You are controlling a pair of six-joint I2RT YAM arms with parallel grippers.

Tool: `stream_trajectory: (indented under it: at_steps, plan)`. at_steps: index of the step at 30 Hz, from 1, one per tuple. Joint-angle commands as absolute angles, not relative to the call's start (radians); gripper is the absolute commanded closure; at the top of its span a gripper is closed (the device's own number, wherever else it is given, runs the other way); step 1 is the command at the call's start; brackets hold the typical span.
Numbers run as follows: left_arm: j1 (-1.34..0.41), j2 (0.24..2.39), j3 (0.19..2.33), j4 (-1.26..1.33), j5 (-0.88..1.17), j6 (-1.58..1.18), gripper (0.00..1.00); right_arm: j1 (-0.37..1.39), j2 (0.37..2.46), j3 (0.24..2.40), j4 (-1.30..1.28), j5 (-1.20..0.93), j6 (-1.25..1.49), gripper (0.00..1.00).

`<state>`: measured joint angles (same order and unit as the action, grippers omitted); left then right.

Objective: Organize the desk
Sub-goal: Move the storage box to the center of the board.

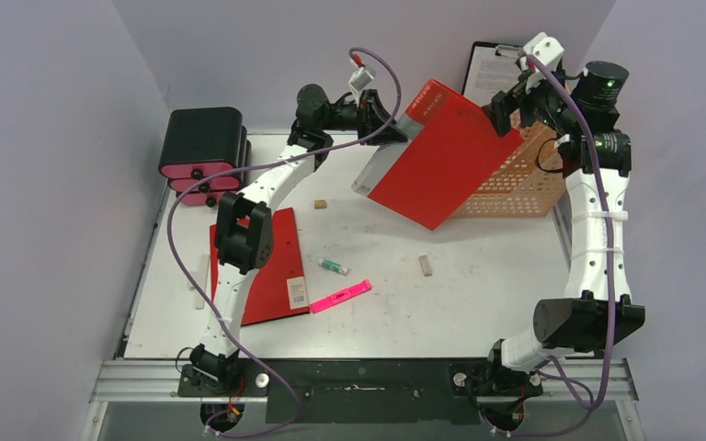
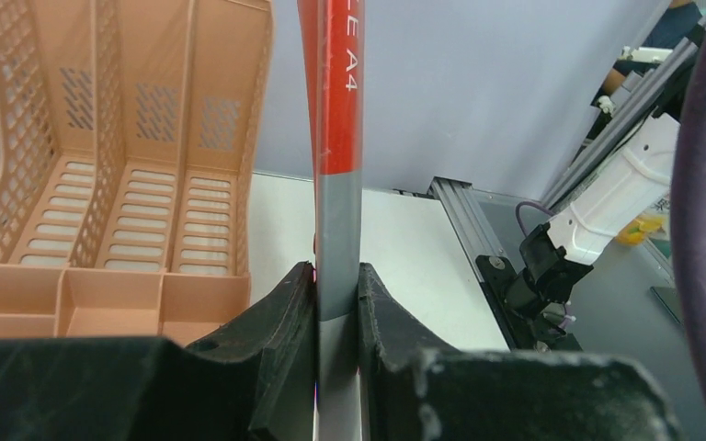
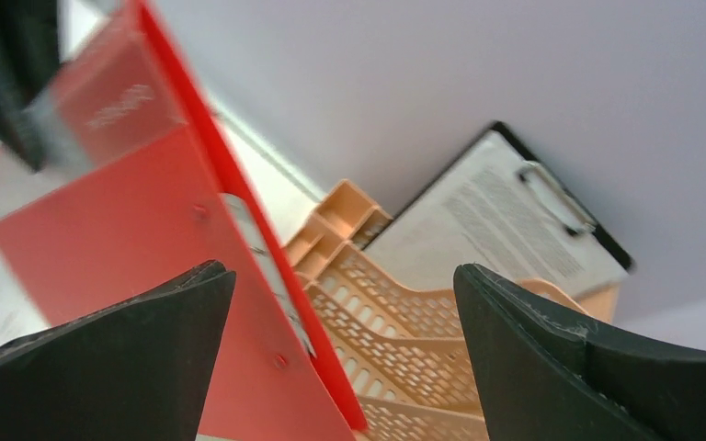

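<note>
On the white desk (image 1: pixel 478 294) a red folder (image 1: pixel 441 156) with a grey spine is held up tilted, its right edge above the orange rack (image 1: pixel 519 179). My left gripper (image 1: pixel 393 121) is shut on the grey spine; the left wrist view shows the jaws (image 2: pixel 337 294) pinching the folder (image 2: pixel 338 110) edge-on. My right gripper (image 1: pixel 507 114) is open at the folder's upper right corner, above the rack. In the right wrist view its gripper (image 3: pixel 342 276) is spread wide, with the folder (image 3: pixel 129 193) lying between its fingers, touching neither, and the rack (image 3: pixel 395 322) behind.
A clipboard (image 1: pixel 492 69) leans at the rack's back. A black drawer box (image 1: pixel 202 152) with pink drawers stands back left. A second red folder (image 1: pixel 271 266) lies flat under the left arm. A pink highlighter (image 1: pixel 340 296), a green-tipped tube (image 1: pixel 334 266) and two small blocks (image 1: pixel 320 204) (image 1: pixel 426 265) lie mid-desk.
</note>
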<state>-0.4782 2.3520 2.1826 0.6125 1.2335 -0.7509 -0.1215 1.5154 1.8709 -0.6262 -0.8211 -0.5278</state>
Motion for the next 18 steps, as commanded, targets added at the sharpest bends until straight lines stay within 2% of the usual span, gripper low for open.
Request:
stream_trajectory:
  at_steps: [1,4,7,12,18]
  plan:
    - [-0.425,2.279,2.172,0.795,1.157,-0.868,1.0,-0.123,1.488,1.899,-0.39,-0.458,-0.284,0.06]
    - [-0.402,2.257,2.135,0.845,1.145,-0.904,1.0,-0.139,1.538,1.933,-0.384,-0.251,-0.279,0.04]
    - [-0.375,2.239,2.098,0.895,1.147,-0.931,1.0,-0.211,1.619,1.961,-0.386,-0.182,-0.239,0.02]
    - [-0.342,2.195,2.025,0.929,1.156,-0.935,1.0,-0.3,1.743,2.005,-0.401,-0.17,-0.228,0.03]
    - [-0.307,2.17,1.965,1.004,1.149,-0.979,1.0,-0.364,1.883,2.091,-0.433,-0.182,-0.234,0.11]
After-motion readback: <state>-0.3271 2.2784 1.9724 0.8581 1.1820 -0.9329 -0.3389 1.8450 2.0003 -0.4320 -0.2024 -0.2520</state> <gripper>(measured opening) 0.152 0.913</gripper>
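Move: The storage box stands at the far right of the table: its middle is about 11 cm ahead of the right hand, 4 cm to its right and 30 cm below, its right side wall some 20 cm to the hand's right. The clipboard leans at its back, roughly 22 cm ahead; the red folder hangs 14 cm left of the right hand and 5 cm back. From the left hand, which holds the folder, the box's middle is about 11 cm ahead, 31 cm right and 22 cm lower. The red folder, still pinched in the left hand, is carried about 7 cm left and 4 cm forward, away from the storage box. The right hand, already free of it and staying open, sweeps about 22 cm right and 11 cm forward towards the box's right side wall, rising slightly before dipping to 7 cm below its start, and turns some 50 degrees clockwise to point ahead. ##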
